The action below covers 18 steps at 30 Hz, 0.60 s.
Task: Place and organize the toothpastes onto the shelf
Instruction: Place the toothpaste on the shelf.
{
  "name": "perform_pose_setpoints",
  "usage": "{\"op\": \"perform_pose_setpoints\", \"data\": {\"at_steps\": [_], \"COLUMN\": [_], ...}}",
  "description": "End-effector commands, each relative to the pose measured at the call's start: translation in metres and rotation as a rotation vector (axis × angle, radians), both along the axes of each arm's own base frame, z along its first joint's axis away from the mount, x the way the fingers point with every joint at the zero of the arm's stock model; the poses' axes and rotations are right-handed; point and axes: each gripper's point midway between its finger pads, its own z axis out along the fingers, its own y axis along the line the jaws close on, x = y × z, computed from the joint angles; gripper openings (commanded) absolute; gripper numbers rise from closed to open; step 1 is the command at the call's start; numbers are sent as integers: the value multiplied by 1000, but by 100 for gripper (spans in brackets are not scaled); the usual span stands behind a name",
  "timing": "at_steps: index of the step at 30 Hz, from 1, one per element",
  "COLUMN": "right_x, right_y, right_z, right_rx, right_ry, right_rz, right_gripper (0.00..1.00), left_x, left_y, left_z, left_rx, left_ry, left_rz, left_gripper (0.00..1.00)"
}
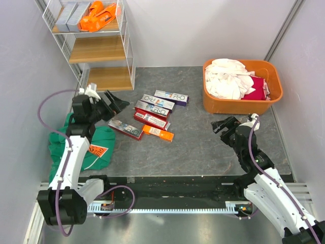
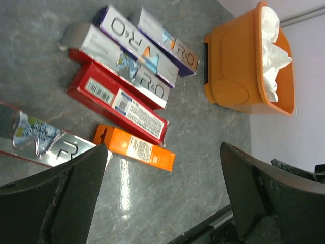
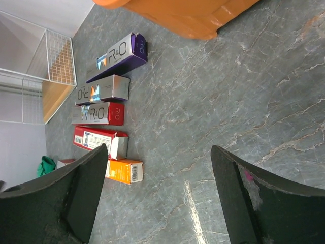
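Several toothpastes lie in a loose row on the grey floor: a white/purple R.O carton point(image 1: 171, 96), a silver one point(image 1: 155, 103), red ones point(image 1: 151, 120), a red-and-silver one point(image 1: 125, 129) and an orange one point(image 1: 158, 133). The shelf point(image 1: 96, 50) stands at the back left, with silver-grey cartons point(image 1: 68, 15) and rounded orange objects point(image 1: 96, 20) on its top tier. My left gripper point(image 1: 115, 103) hangs open just left of the row, holding nothing. In its wrist view the orange carton point(image 2: 134, 148) and a red carton point(image 2: 119, 104) lie ahead of the fingertips. My right gripper point(image 1: 223, 124) is open and empty, well right of the row.
An orange tub of laundry point(image 1: 241, 86) sits at the back right. A green cloth point(image 1: 81, 145) lies under the left arm. The right wrist view shows the shelf's lower wire frame point(image 3: 51, 76) beyond the cartons. Grey walls close in both sides.
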Motion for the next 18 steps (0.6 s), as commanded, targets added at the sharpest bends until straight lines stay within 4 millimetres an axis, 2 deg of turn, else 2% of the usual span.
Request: {"op": "perform_pose_setpoints", "data": {"at_steps": [1,2,4,5,7,8,9,10,11,12,13,14,15,16,18], "right_x": [2,2,3,3,3,3,3,3,3,3,3,3,3,3,2], "right_y": [4,4,4,4,4,4,5,4,5,4,5,5,4,4,4], "right_z": [5,5,6,5,6,5,4,5,5,5,6,5,5,6,6], "right_rx": [-8,-8,-8,-13,-13,-16,-17,-18,-20,-23,-23,-24,-27,-28,-27], "right_ry": [-26,-27,-29,-29,-32,-30,-28,-30,-30,-30,-33,-32,-32,-34,-35], "right_rz": [26,28,29,30,32,34,35,34,37,38,40,39,40,40,42], "right_gripper": [91,91,91,91,91,91,91,91,92,91,91,91,91,92,92], "left_x": [26,37,50,60,73,77,94,100,105,121,126,132,149,151,162], "left_y": [25,29,38,41,45,45,46,44,43,43,43,42,42,41,40], "left_z": [70,94,114,136,153,181,175,181,207,201,228,235,222,252,264], "left_rx": [196,226,280,295,322,326,330,331,330,331,331,333,332,329,326], "left_ry": [-175,-214,-244,-272,-295,-345,-317,-319,-362,-334,-387,-397,-357,-421,-440], "left_rz": [61,71,101,113,122,128,120,112,114,109,123,124,121,131,135], "left_gripper": [97,96,91,89,84,81,77,75,74,69,66,62,57,55,51]}}
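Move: The orange toothpaste at the front of the top shelf, nearest the open left hand, is about 24 cm ahead, 5 cm left and roughly 25 cm above. Some 4 cm beyond this toothpaste and 2 cm to its left is the other orange one; the silver toothpastes stand roughly 8 cm to its left, about level with it. From the right hand the front orange toothpaste is some 30 cm ahead, 47 cm left and 30 cm up. Upward and forward, the empty left hand swings back from above the floor to the shelf, climbing about 24 cm and reaching 15 cm out, towards the orange toothpaste at the front of the top shelf. The wrist tips up some 20 degrees and rolls so its left side rises, while the wide-open fingers narrow to around half; they end short of the toothpaste. ##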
